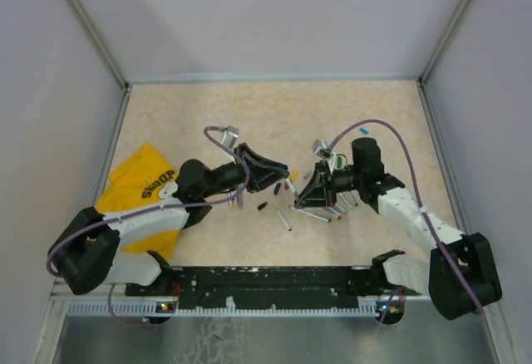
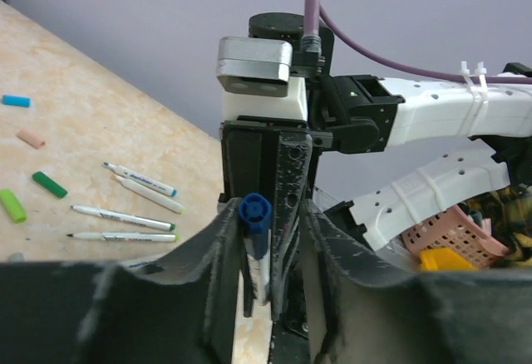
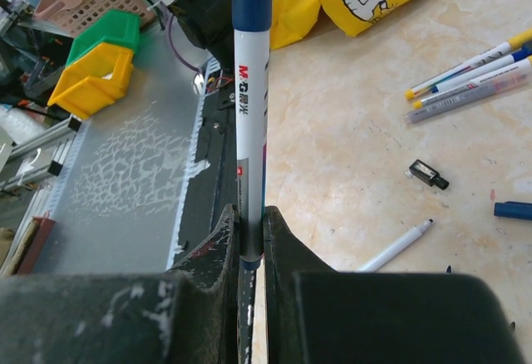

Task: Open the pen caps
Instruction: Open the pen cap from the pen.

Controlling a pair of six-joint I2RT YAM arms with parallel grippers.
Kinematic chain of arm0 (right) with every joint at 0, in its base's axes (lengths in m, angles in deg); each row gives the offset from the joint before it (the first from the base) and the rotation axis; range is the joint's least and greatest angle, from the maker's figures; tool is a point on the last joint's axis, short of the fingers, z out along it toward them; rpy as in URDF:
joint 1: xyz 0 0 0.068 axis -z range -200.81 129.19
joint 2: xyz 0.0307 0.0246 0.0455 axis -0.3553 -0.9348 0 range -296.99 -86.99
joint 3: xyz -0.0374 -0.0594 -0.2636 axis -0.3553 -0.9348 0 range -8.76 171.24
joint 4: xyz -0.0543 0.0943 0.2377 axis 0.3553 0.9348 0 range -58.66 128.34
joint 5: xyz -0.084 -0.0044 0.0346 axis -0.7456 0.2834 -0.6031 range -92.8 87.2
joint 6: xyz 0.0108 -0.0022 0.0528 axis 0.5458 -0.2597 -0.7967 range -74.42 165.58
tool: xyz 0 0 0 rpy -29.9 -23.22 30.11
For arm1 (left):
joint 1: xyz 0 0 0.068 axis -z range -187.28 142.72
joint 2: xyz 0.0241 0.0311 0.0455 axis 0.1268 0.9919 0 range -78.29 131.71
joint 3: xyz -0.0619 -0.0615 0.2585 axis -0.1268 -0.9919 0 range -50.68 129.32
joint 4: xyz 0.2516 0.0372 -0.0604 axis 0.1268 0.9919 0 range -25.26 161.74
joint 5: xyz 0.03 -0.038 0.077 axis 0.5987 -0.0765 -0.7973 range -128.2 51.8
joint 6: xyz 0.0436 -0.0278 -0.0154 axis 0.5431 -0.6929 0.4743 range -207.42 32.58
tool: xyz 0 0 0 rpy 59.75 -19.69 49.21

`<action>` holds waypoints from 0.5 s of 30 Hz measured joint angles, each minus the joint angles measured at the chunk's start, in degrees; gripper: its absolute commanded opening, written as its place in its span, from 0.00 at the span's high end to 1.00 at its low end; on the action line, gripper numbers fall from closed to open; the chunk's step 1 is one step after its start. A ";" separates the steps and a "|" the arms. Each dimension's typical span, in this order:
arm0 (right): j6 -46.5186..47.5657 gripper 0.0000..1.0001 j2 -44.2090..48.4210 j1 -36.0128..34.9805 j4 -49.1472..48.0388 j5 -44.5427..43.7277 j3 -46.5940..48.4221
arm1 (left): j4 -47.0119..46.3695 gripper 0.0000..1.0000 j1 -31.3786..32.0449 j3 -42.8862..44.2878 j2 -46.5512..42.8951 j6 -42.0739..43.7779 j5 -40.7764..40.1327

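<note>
My right gripper (image 3: 251, 214) is shut on the white barrel of a pen (image 3: 251, 106) and holds it out toward the left arm. The pen's blue cap (image 2: 254, 212) sits between the jaws of my left gripper (image 2: 268, 214). The left jaw is against the cap and the right jaw stands off from it, so this gripper is open. In the top view the two grippers (image 1: 278, 179) (image 1: 306, 191) meet nose to nose at mid-table. Loose pens (image 2: 140, 179) and caps (image 2: 50, 184) lie on the table.
Several loose pens (image 3: 470, 73), a black cap (image 3: 428, 174) and a blue cap (image 3: 513, 210) lie near the grippers. A yellow cloth (image 1: 141, 185) lies at the left. Green and yellow bins (image 3: 96, 61) and a pink basket (image 2: 453, 231) stand off the table.
</note>
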 measured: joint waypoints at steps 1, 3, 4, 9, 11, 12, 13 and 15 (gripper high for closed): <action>0.04 1.00 0.00 0.00 0.02 0.17 0.00 | -0.17 0.76 0.00 0.24 0.33 -0.20 0.28; 0.17 1.00 0.00 0.00 0.04 0.68 0.15 | -0.26 0.91 -0.07 0.68 1.09 -0.46 0.70; 0.15 1.00 0.00 0.00 0.07 0.79 0.22 | -0.24 0.94 -0.24 0.98 1.55 -0.46 0.85; 0.26 1.00 -0.04 0.02 0.11 0.63 0.24 | 0.07 1.00 -0.37 1.95 2.19 -0.52 1.27; 0.48 1.00 -0.04 0.02 0.09 0.55 0.26 | 0.35 1.00 -0.96 2.01 2.12 -0.48 0.85; 0.59 1.00 -0.04 0.02 0.09 0.35 0.28 | 0.55 1.00 -1.31 2.01 2.03 -0.55 0.83; 0.61 1.00 -0.04 0.02 0.00 -0.09 0.33 | 0.81 1.00 -1.79 2.01 1.88 -0.76 0.90; 0.59 1.00 -0.04 0.02 -0.17 -1.49 0.96 | 1.79 1.00 -3.37 2.03 1.44 -1.68 1.33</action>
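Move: The blue cap on the pen is already between the left hand's open fingers, about 1 cm farther right and 1 cm ahead of the hand point, at its height. From the right hand, which holds the barrel, it is roughly 9 cm above, 3 cm ahead and 3 cm left. Some 27 cm below the left hand, a loose black cap lies about 9 cm ahead and 7 cm left; an uncapped marker lies about 4 cm ahead, straight in line. Rightward by barely half a centimetre, the left hand eases in while its half-open fingers shut and pinch the blue cap; then it pulls forward about 1.5 cm and some 1 cm back to the left, keeping its pinch. The right hand keeps its grip low on the barrel and holds still, shifting forward about half a centimetre only at the end. ##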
